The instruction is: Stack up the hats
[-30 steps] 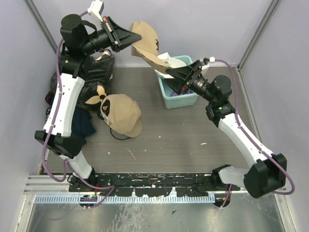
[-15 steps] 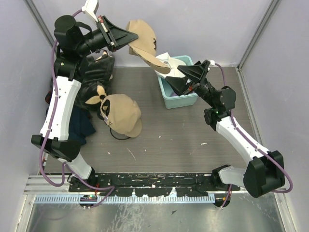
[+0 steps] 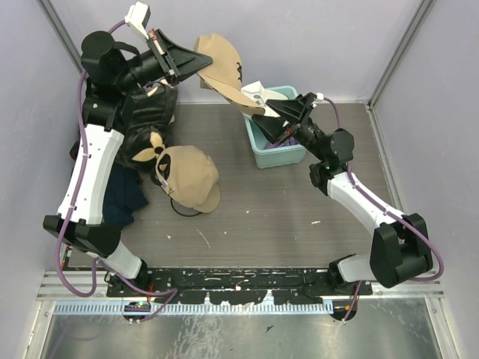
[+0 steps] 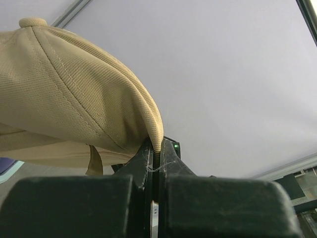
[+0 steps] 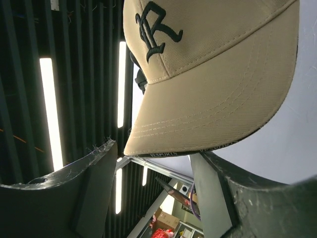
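Observation:
A tan hat point(image 3: 221, 61) with a dark letter logo hangs in the air at the back. My left gripper point(image 3: 199, 64) is shut on its rear edge; in the left wrist view the hat point(image 4: 74, 94) is pinched where the gripper point(image 4: 156, 152) closes. My right gripper point(image 3: 278, 114) points up at the brim with its jaws open. From the right wrist the brim point(image 5: 213, 99) sits just above and between the spread fingers of the gripper point(image 5: 158, 154). A second tan hat point(image 3: 191, 176) lies on the table. Something white point(image 3: 259, 91), partly hidden, shows at the bin's back rim.
A teal bin point(image 3: 278, 155) stands under my right gripper, at the back right. Black fabric with tan flower shapes point(image 3: 150, 142) and dark navy clothing point(image 3: 126, 193) are heaped along the left side. Pale walls close in the table on three sides.
My right gripper has tilted up toward the held hat's brim. My left arm has drawn slightly left and up with the hat.

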Motion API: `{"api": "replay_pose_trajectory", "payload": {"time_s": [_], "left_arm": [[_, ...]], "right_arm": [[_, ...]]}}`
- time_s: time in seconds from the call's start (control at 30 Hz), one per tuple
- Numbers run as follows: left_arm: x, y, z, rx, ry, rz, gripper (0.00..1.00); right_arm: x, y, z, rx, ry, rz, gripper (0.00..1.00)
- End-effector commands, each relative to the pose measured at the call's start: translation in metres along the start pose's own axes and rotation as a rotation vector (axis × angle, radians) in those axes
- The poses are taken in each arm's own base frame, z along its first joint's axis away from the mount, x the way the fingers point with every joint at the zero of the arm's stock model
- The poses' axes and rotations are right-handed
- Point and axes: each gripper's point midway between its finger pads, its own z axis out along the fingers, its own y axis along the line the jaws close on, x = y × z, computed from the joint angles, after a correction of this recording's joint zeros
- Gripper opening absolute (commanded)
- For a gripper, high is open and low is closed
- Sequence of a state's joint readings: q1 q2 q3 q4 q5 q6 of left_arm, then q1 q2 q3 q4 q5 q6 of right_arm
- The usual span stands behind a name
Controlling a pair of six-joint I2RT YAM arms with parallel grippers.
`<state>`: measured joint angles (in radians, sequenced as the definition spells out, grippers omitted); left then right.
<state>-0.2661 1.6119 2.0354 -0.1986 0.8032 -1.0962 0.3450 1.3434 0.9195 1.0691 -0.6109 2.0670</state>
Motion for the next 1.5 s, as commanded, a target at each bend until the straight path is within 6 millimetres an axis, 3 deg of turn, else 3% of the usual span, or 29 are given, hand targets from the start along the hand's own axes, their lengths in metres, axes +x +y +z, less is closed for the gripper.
{"api": "replay_pose_trajectory", "payload": {"time_s": [0.0,0.4,0.57,0.7,1.0,1.03,1.13,1.27,1.37,1.47], "left_arm": [[0.001,-0.034,-0.015,0.075,-0.019,0.068,0.01],[0.011,-0.035,-0.022,0.096,-0.017,0.057,0.00],[0.018,-0.035,-0.025,0.107,0.002,0.062,0.00],[0.023,-0.035,-0.026,0.122,0.023,0.071,0.00],[0.039,-0.018,-0.031,0.104,0.061,0.065,0.00],[0.040,-0.014,-0.032,0.089,0.063,0.057,0.03],[0.036,0.005,-0.036,0.018,0.029,0.041,0.30],[0.019,0.040,-0.057,-0.109,-0.066,0.014,0.55],[0.007,0.074,-0.081,-0.248,-0.147,-0.028,0.67],[0.010,0.103,-0.097,-0.380,-0.179,-0.054,0.80]], "right_arm": [[0.011,0.038,0.007,-0.098,0.044,0.025,0.64],[-0.005,0.031,0.021,-0.087,0.040,0.042,0.56],[-0.006,0.030,0.027,-0.083,0.057,0.048,0.36],[-0.006,0.029,0.031,-0.075,0.068,0.049,0.29],[-0.008,0.020,0.034,-0.056,0.085,0.047,0.01],[-0.008,0.020,0.035,-0.053,0.089,0.040,0.01],[-0.005,0.019,0.035,-0.045,0.102,0.024,0.01],[-0.003,0.020,0.028,-0.040,0.104,0.018,0.01],[-0.002,0.023,0.022,-0.038,0.102,0.012,0.01],[-0.003,0.028,0.018,-0.039,0.101,0.009,0.01]]}}
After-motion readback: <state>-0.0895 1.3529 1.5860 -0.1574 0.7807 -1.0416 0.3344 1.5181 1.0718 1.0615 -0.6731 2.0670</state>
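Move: Just off the right fingertips, a corner of the brim of the held tan hat lies about 4 cm forward and 2 cm left, at hand height; the hat's middle is some 5 cm forward, 8 cm left and 6 cm above. The racked hat is about 18 cm left, 3 cm back, 31 cm below, and the bin 16 cm forward, 7 cm right, far below. From the left hand, still gripping the hat, its middle lies 5 cm right, 1 cm back, slightly lower. Reaching about 4 cm forward and slightly left, the open right hand brings its fingers around the brim edge and shuts to pinch it. Meanwhile the left hand, still gripping the hat, eases 3.5 cm back; once the right has closed, it opens wide and leaves leftward and down, about 6 cm each, with some forward travel, turning slightly counter-clockwise. ##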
